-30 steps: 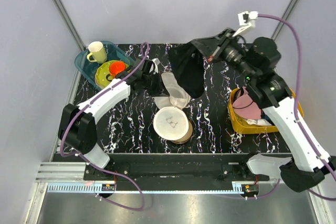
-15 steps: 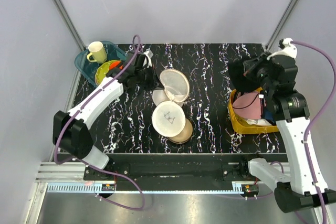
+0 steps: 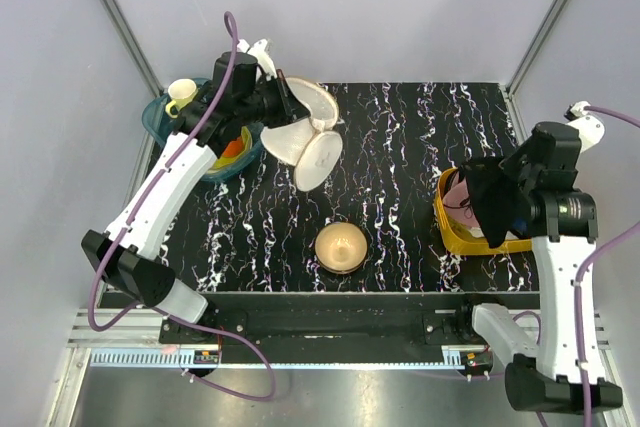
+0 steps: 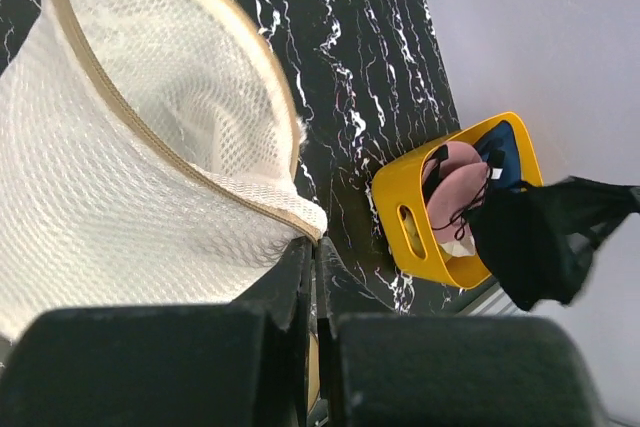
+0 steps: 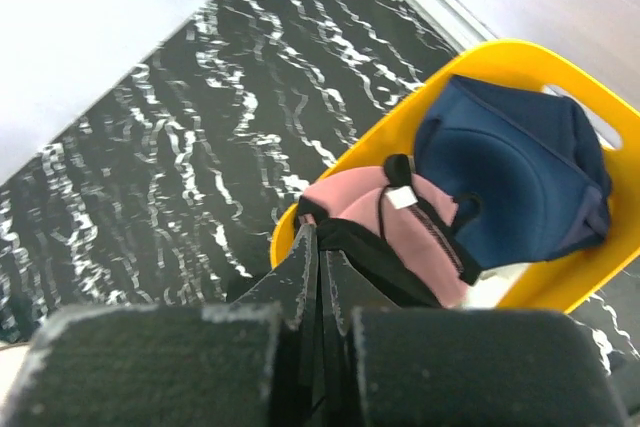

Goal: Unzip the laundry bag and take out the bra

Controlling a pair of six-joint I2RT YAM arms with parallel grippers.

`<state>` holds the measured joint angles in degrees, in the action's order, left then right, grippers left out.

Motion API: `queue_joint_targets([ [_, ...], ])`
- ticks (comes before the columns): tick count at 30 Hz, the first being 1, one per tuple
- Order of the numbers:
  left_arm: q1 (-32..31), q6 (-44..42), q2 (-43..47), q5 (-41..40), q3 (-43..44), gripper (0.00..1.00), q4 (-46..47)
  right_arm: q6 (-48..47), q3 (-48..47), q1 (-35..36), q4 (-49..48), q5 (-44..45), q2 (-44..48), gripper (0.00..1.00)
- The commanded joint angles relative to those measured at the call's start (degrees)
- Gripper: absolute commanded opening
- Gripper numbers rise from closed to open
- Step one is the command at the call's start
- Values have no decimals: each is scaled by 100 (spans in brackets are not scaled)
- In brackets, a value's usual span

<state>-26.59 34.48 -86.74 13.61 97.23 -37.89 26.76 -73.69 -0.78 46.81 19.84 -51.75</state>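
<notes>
The cream mesh laundry bag [image 3: 296, 129] hangs in the air at the back left, its round lid [image 3: 322, 160] dangling open below it. My left gripper [image 3: 285, 105] is shut on the bag's zip rim [image 4: 300, 209]; the mesh wall [image 4: 120, 157] fills the left part of the left wrist view. The pink bra [image 3: 460, 191] lies in the yellow basket [image 3: 452, 235] at the right, next to a dark blue cloth [image 5: 510, 162]. My right gripper [image 5: 322, 239] is shut on a black cloth [image 3: 494, 203] that hangs over the basket, just above the bra [image 5: 395, 212].
A bronze bowl [image 3: 341, 247] stands alone near the table's front middle. A teal tray [image 3: 158, 123] at the back left holds a cream cup [image 3: 182, 96] and coloured dishes, just under the left arm. Grey walls close in on both sides.
The left arm lifted the laundry bag up and back to the left, uncovering the bronze bowl. The right arm swung the black cloth from the back middle over to the yellow basket.
</notes>
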Motion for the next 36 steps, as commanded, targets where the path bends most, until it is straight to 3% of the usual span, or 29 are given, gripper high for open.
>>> queue_joint_targets([
  [1,5,-152,-71,-86,305,0,-17,39,118,-642,74,-120,-230,0],
  [10,84,-178,34,-139,85,0,150,330,127,-1056,382,1012,-11,0],
  [19,251,-275,-54,28,59,0,141,330,-198,-1056,154,1101,-169,0],
  [31,312,-266,114,-156,103,0,177,-373,-1340,-1056,-102,2077,-696,0],
  [36,347,-275,70,-69,182,0,89,-558,-659,-1056,-619,2173,-758,0],
])
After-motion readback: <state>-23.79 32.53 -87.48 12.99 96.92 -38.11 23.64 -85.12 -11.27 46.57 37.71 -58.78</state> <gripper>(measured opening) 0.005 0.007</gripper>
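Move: The right hand, with the black garment still pinched, has the yellow basket's middle about 10 cm to its right, 2 cm ahead and some 27 cm below. Of the basket's contents, the pink bra lies roughly 4 cm ahead and 2 cm right of the hand, the navy cloth 3 cm ahead and 14 cm right, at about that depth. From the left hand, holding the laundry bag, the basket is around 48 cm right, 7 cm back and 27 cm down. Rightward over the yellow basket, the right hand carries the black garment about 10 cm towards the right wall, dipping some 4 cm and drawing back slightly before climbing to finish about 6 cm higher than it began. Its wrist swings roughly 25 degrees clockwise while the shut fingers keep their grip. The left hand keeps the open laundry bag up by its rim, easing a couple of centimetres left and slightly forward. ##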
